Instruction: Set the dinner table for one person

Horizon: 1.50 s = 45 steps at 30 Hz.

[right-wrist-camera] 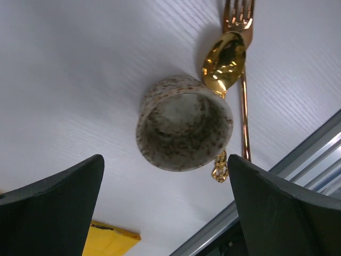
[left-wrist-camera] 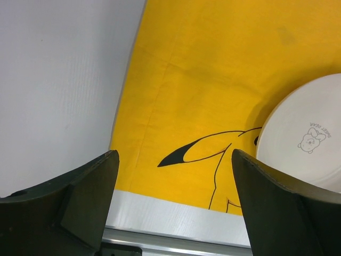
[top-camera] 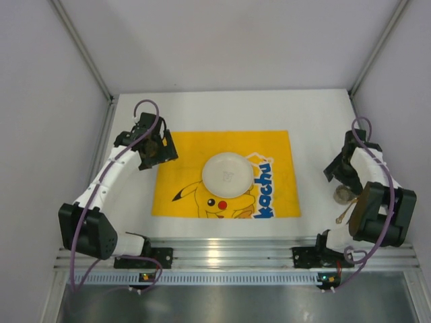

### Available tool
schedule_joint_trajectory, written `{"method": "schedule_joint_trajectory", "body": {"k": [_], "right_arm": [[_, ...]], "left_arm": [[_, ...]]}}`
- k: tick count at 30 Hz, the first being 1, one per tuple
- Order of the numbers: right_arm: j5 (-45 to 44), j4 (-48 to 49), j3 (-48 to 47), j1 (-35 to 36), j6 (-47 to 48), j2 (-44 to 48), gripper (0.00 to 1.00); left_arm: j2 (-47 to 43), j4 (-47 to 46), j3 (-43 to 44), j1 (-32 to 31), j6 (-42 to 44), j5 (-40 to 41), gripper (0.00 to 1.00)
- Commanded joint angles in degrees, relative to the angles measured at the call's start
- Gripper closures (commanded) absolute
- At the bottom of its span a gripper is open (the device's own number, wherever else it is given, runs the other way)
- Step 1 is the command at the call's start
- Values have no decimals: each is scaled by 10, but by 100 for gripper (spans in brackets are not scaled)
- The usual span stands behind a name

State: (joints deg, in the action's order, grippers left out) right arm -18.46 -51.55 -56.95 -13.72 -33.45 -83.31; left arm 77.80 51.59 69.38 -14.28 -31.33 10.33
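Observation:
The white dinner table (top-camera: 316, 114) carries a yellow Pikachu-print cloth (top-camera: 195, 145) with a white plate (top-camera: 227, 174) on its middle. The plate also shows at the right edge of the left wrist view (left-wrist-camera: 306, 141). A speckled cup (right-wrist-camera: 184, 130) stands on the table at the right, with a gold spoon (right-wrist-camera: 224, 61) and a gold fork (right-wrist-camera: 242, 21) beside it. My left gripper (left-wrist-camera: 173, 202) is open and empty above the cloth's left edge (left-wrist-camera: 213, 69). My right gripper (right-wrist-camera: 165, 208) is open and empty just above the cup.
Aluminium rails (top-camera: 222, 256) run along the near edge by the arm bases. Grey walls close in the table on the left, right and far sides. The cup (top-camera: 345, 195) sits close under the right arm, near the table's right edge.

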Motion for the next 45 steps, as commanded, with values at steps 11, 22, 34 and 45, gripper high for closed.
{"method": "schedule_joint_trajectory", "body": {"k": [11, 22, 34, 45], "right_arm": [[82, 111, 50, -80, 22, -25, 14], [49, 107, 25, -66, 48, -51, 10], [60, 120, -13, -58, 42, -107, 52], [74, 66, -125, 83, 13, -97, 92]], "left_arm": [[2, 11, 32, 1, 10, 0, 9], [-5, 5, 11, 0, -9, -3, 9], [-5, 5, 8, 1, -7, 9, 10], [-26, 3, -29, 1, -28, 14, 10]]}}
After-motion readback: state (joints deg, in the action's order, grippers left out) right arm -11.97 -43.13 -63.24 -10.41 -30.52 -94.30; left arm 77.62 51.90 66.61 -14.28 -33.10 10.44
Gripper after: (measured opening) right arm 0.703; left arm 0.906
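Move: The cup stands just under my open right hand, about 5 cm below it, some 2 cm back and 2 cm to the right. The spoon lies about 6 cm back and 4 cm to the right of that hand, and the fork about 7 cm back and 7 cm to the right, both some 7 cm down. The plate is about 41 cm to its left and 6 cm ahead. From my left hand the cup is about 64 cm to the right, 8 cm back and 14 cm down. I sink my right hand about 5 cm around the cup, first slipping back and a little right, then easing forward again as it goes down. I pinch the cup between my fingers, then lift about 3 cm while carrying it some 5 cm forward and 4 cm left towards the plate, turning slightly counter-clockwise. ##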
